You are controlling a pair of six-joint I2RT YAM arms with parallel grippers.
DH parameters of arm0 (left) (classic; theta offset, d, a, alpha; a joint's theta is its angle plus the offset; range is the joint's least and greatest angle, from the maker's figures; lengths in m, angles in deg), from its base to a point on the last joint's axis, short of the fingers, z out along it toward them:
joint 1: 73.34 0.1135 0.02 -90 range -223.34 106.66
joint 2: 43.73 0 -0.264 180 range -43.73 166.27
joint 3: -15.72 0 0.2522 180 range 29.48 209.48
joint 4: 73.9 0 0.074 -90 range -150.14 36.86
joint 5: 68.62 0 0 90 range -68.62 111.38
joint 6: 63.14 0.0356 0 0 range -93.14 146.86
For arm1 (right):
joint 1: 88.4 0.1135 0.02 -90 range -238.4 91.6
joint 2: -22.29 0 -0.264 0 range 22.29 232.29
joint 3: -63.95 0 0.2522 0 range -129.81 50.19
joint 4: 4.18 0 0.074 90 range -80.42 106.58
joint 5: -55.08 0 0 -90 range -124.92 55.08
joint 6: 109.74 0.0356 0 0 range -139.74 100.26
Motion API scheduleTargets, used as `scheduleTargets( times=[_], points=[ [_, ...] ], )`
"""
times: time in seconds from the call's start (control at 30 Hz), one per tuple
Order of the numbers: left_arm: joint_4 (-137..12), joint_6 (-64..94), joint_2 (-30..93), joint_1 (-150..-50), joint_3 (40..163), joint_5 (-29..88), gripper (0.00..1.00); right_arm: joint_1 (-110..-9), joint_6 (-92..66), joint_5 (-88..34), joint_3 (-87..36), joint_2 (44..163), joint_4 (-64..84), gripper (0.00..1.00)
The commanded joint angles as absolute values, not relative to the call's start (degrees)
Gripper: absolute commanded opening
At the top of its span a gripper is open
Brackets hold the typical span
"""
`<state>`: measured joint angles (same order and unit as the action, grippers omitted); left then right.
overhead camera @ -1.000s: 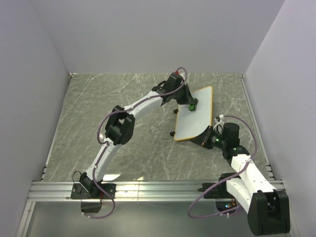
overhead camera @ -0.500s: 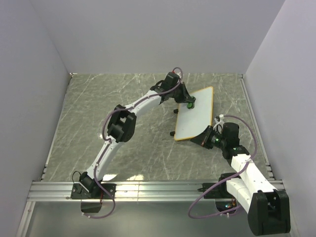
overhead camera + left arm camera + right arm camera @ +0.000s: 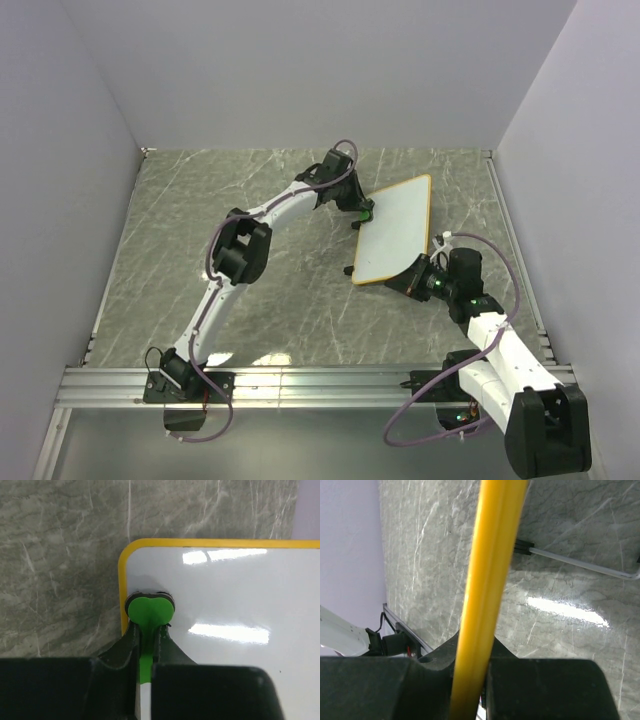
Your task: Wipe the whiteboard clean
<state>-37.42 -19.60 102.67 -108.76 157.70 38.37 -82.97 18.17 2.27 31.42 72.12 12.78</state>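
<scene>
The whiteboard (image 3: pixel 397 232) lies slanted at the table's middle right, a white board with a yellow frame and no marks showing on it. My left gripper (image 3: pixel 362 212) is shut on a green eraser (image 3: pixel 150 611), which presses on the whiteboard (image 3: pixel 225 650) just inside its rounded far-left corner. My right gripper (image 3: pixel 418 276) is shut on the board's near edge. In the right wrist view the yellow frame (image 3: pixel 490 580) runs straight up between the right gripper's (image 3: pixel 472 652) fingers.
Grey marble tabletop (image 3: pixel 214 227) surrounds the board. A black foot (image 3: pixel 348 270) sticks out at the board's near-left corner, and a thin wire leg (image 3: pixel 580 565) shows under it. White walls close three sides; an aluminium rail (image 3: pixel 300 380) crosses the near edge.
The left gripper slid the eraser leftward across the board's far end to its left edge. The right gripper and the board stayed put.
</scene>
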Motion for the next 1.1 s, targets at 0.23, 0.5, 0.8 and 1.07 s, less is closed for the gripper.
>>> scheduleTargets(
  times=[0.23, 0.5, 0.8, 1.07],
  points=[
    [-38.07, -15.50, 85.13, -117.36, 134.97, 33.07, 0.00, -81.01, 18.76, 1.65, 28.66, 73.71, 10.46, 0.00],
    [-42.03, -21.92, 76.86, -125.37, 116.42, 29.02, 0.00, -80.75, 19.81, 2.17, 28.22, 73.62, 9.75, 0.00],
    [-46.25, -30.26, 70.97, -131.52, 107.27, 27.35, 0.00, -80.75, 19.90, 2.18, 28.48, 70.72, 11.33, 0.00],
    [-39.06, -27.11, 72.29, -126.70, 116.12, 21.74, 0.00, -80.75, 20.43, 2.35, 28.83, 67.21, 13.26, 0.00]
  ],
)
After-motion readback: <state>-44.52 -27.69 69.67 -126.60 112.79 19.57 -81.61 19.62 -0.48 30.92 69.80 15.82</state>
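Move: The left hand holds the green eraser at the far end of the board's left edge. The board's near-left corner lies about 23 cm back and 4 cm left of it, roughly level. The near black clip is some 20 cm back and 6 cm left, the far clip about 5 cm back and 4 cm left. The board's middle is 6 cm back and 9 cm right. From the right hand, that corner lies about 13 cm left and 1 cm back. Eraser still on the whiteboard, the left hand drags it back along the board's left side towards the near-left corner, about 19 cm in one quick stroke that rises some 2 cm and eases to a stop. Its left side rolls up roughly 10 degrees; the grip stays shut. The right hand holds still, keeping the board's yellow near edge pinched. ##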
